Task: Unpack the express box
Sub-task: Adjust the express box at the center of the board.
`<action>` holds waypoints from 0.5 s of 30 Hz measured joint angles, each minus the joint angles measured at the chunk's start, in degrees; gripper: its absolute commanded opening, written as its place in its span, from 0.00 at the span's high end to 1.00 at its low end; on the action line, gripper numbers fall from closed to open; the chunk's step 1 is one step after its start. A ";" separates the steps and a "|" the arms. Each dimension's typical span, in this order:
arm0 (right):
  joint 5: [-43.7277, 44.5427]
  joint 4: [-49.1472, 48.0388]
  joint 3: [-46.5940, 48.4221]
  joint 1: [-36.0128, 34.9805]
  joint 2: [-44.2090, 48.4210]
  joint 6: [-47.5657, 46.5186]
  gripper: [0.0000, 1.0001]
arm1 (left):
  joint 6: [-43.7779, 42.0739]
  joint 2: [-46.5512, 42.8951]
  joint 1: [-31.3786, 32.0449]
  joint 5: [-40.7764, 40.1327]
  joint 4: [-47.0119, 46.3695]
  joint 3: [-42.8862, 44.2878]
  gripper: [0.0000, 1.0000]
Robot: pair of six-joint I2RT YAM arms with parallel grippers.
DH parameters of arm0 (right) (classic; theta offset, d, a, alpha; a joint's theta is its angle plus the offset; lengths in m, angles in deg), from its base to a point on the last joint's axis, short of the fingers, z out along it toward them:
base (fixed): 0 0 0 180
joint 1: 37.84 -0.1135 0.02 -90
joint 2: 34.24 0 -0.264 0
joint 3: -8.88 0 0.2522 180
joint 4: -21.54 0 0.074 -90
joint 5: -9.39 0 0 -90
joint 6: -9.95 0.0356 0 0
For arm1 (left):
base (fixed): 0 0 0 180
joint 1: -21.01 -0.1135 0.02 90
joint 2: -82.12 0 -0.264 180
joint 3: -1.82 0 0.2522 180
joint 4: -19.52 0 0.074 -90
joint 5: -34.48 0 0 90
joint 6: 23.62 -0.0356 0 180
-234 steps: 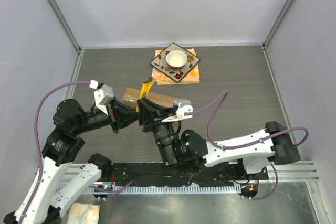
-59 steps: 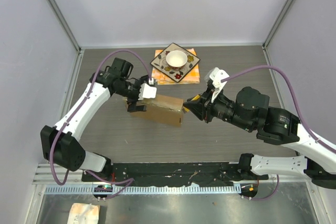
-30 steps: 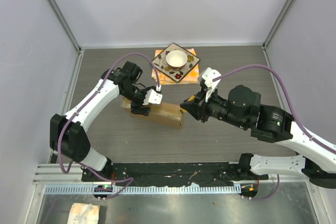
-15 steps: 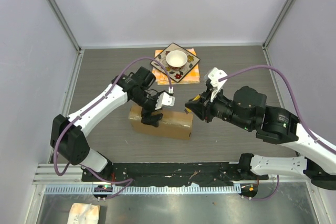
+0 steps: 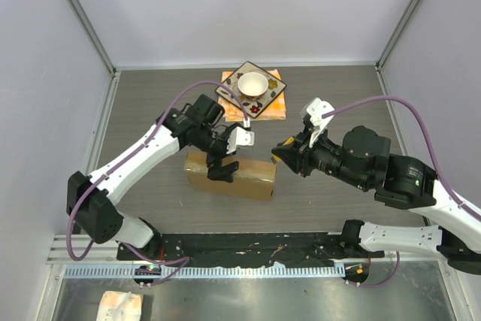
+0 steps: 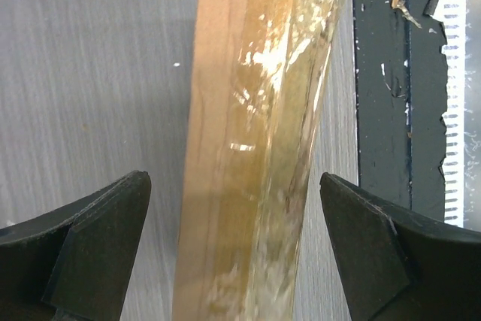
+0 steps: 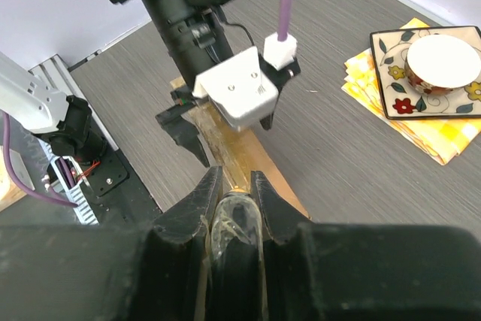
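Observation:
The express box (image 5: 248, 183) is plain brown cardboard with glossy tape and rests on the table in the middle. In the left wrist view its narrow taped side (image 6: 252, 140) runs up between my fingers. My left gripper (image 5: 220, 165) is open and straddles the box's top; both fingertips (image 6: 113, 216) stand apart from the cardboard. My right gripper (image 5: 279, 155) hovers at the box's right end, shut on a small cutter-like tool (image 7: 234, 223) with a yellowish tip. From the right wrist the box (image 7: 259, 162) lies just beyond that tip.
An orange-patterned square plate (image 5: 264, 100) with a white bowl (image 5: 252, 83) sits on a yellow cloth (image 5: 275, 109) at the back centre. The black rail (image 6: 382, 88) of the arm bases runs along the near edge. Grey walls enclose the table.
My left gripper has opened over the box, which now sits on the table nearer the front. The right gripper has drawn back to the right.

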 measured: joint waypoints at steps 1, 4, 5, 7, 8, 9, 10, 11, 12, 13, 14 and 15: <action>0.00 0.07 0.00 0.00 -0.09 0.00 0.99 | -0.07 -0.98 -0.81 0.00 0.22 0.00 0.00; -0.02 0.13 0.00 0.00 -0.59 0.00 0.99 | 0.02 -4.13 -3.02 0.00 0.39 -0.57 0.00; -0.04 0.17 0.00 0.00 -0.85 0.00 0.99 | 0.17 -5.64 -3.85 -0.02 0.39 -1.18 0.00; -0.07 0.24 0.00 0.00 -1.57 0.02 0.99 | 0.74 -8.52 -5.40 0.00 0.35 -2.67 0.00; -0.09 0.26 0.00 0.00 -1.99 0.02 0.99 | 0.98 -9.84 -6.34 0.02 0.39 -3.41 0.00; -0.13 0.26 0.00 0.00 -2.38 0.02 0.99 | 1.11 -10.99 -7.23 0.07 0.31 -4.17 0.00; -0.22 0.26 0.00 0.02 -2.75 0.02 0.99 | 1.16 -11.85 -8.04 0.22 0.26 -4.81 0.00; -0.26 0.26 0.00 0.02 -3.10 0.04 0.99 | 1.25 -13.00 -9.40 1.01 -0.02 -5.90 0.00; -0.28 0.26 0.00 0.00 -3.37 0.04 0.99 | 1.29 -13.79 -10.27 1.40 -0.15 -6.60 0.00; -0.33 0.26 0.00 0.00 -3.65 0.09 0.99 | 1.36 -14.71 -11.72 2.27 -0.68 -7.56 0.00; -0.39 0.26 0.00 0.00 -3.89 0.20 0.99 | 1.44 -15.65 -13.31 3.26 -0.94 -8.46 0.00; -0.48 0.26 0.00 0.00 -4.11 0.26 0.99 | 1.44 -16.52 -14.99 4.39 -1.16 -9.11 0.00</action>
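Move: Roughly 3 cm to the left hand's right and about level fore and aft lies the middle of the express box, which stands on its long edge some 9 cm below, its upper edge between the open fingers. The flowered plate is about 33 cm ahead and 8 cm right, 16 cm below, on the checked cloth, which is about 32 cm ahead and 8 cm right. From the right hand the box's middle is about 13 cm left, 4 cm ahead and 29 cm below. Backing off leftward along the top of the express box, the left hand goes about 7 cm from its middle towards its left end and climbs some 3 cm, fingers staying wide open, the wrist turning about 15 degrees counter-clockwise. Meanwhile the right hand, still gripping the yellow cutter, eases down and left towards the box, about 2 cm each way. ##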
